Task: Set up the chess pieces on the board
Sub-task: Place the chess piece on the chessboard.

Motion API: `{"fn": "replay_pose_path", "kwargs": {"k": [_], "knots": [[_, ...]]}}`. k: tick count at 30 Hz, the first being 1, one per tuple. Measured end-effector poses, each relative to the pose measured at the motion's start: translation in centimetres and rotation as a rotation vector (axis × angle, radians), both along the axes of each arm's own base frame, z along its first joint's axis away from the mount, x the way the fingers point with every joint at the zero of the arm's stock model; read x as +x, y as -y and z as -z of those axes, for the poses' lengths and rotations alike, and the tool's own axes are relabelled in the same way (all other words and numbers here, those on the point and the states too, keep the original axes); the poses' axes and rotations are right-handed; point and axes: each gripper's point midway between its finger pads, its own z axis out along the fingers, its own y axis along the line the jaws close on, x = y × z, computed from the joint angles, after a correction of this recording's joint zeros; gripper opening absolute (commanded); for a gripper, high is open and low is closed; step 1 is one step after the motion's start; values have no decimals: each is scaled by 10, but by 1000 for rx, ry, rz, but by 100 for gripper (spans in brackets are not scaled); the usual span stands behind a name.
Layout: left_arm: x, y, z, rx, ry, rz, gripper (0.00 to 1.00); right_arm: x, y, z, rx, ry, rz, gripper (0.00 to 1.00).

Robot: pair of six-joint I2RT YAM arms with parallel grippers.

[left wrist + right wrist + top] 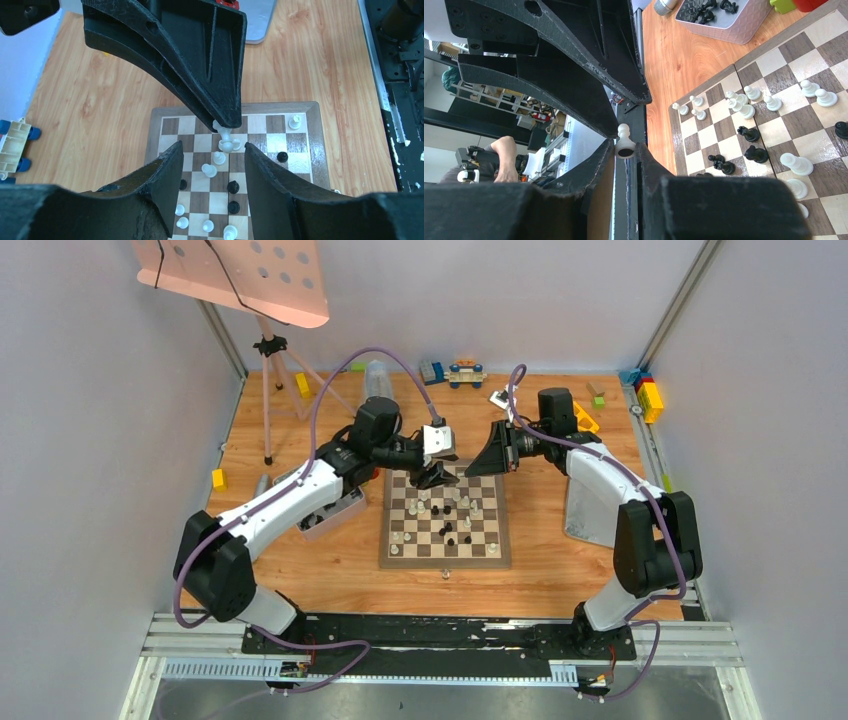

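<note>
The board [445,530] lies mid-table with several white chess pieces [209,170] and black pieces [233,187] scattered on its squares. Both grippers meet above its far edge. My right gripper [625,148] is shut on a white piece [624,142], gripping it by its base. In the left wrist view that white piece [227,142] hangs from the right gripper's tip [226,120], just beyond my left gripper [212,155]. The left gripper stands open with nothing between its fingers. More pieces show on the board [791,102] in the right wrist view.
A pink bin [744,27] holding black pieces sits left of the board, behind the left arm. A grey metal tray [583,508] lies on the right. Toy blocks [465,371] line the back edge, a yellow block [218,478] lies left, and a music stand [268,370] stands back left.
</note>
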Motion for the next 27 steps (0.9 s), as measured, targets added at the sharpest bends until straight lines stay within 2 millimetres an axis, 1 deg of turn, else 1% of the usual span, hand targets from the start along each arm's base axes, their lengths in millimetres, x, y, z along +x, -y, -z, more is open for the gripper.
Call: {"fn": "replay_pose_path", "kwargs": {"k": [3, 8, 12, 14, 16, 19, 20, 21, 22, 24, 27], "knots": [[1, 1, 0, -3, 3, 1, 49, 0, 0, 0, 0, 1, 0, 2], [-1, 4, 3, 0, 1, 10, 44, 0, 0, 0, 0, 1, 0, 1], [-3, 7, 5, 4, 1, 20, 37, 0, 0, 0, 0, -2, 0, 2], [-3, 7, 6, 6, 0, 22, 33, 0, 0, 0, 0, -1, 0, 1], [-3, 8, 8, 10, -1, 24, 26, 0, 0, 0, 0, -2, 0, 2], [-4, 8, 10, 15, -5, 27, 19, 1, 0, 0, -1, 3, 3, 2], [-4, 7, 11, 16, -4, 29, 15, 1, 0, 0, -1, 4, 4, 2], [-4, 7, 11, 17, -3, 28, 13, 1, 0, 0, 0, 6, 3, 2], [-4, 7, 11, 17, 0, 29, 9, 1, 0, 0, 0, 5, 3, 4], [-4, 7, 11, 18, 0, 30, 3, 2, 0, 0, -1, 7, 5, 8], [-4, 6, 12, 27, -2, 29, 0, 2, 0, 1, -6, 6, 11, 15]]}}
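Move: The white pawn is pinched in my right hand's fingertips, its middle about 1 cm to the left of that hand's point. From my open left hand the pawn lies about 2 cm to the right, 1 cm back and 1 cm lower. Beneath, the chessboard's middle is roughly 4 cm back, 2 cm left and 20 cm below my left hand; the lone white corner piece stands 10 cm back and 6 cm right, equally low. I keep the pawn still in my right fingers and bring my left hand to it, easing down about 1 cm with a slight shift right and back. On the way my left fingers close steadily from just over half open to nearly shut, pinching the pawn's free end where it sticks out of my right fingertips. ##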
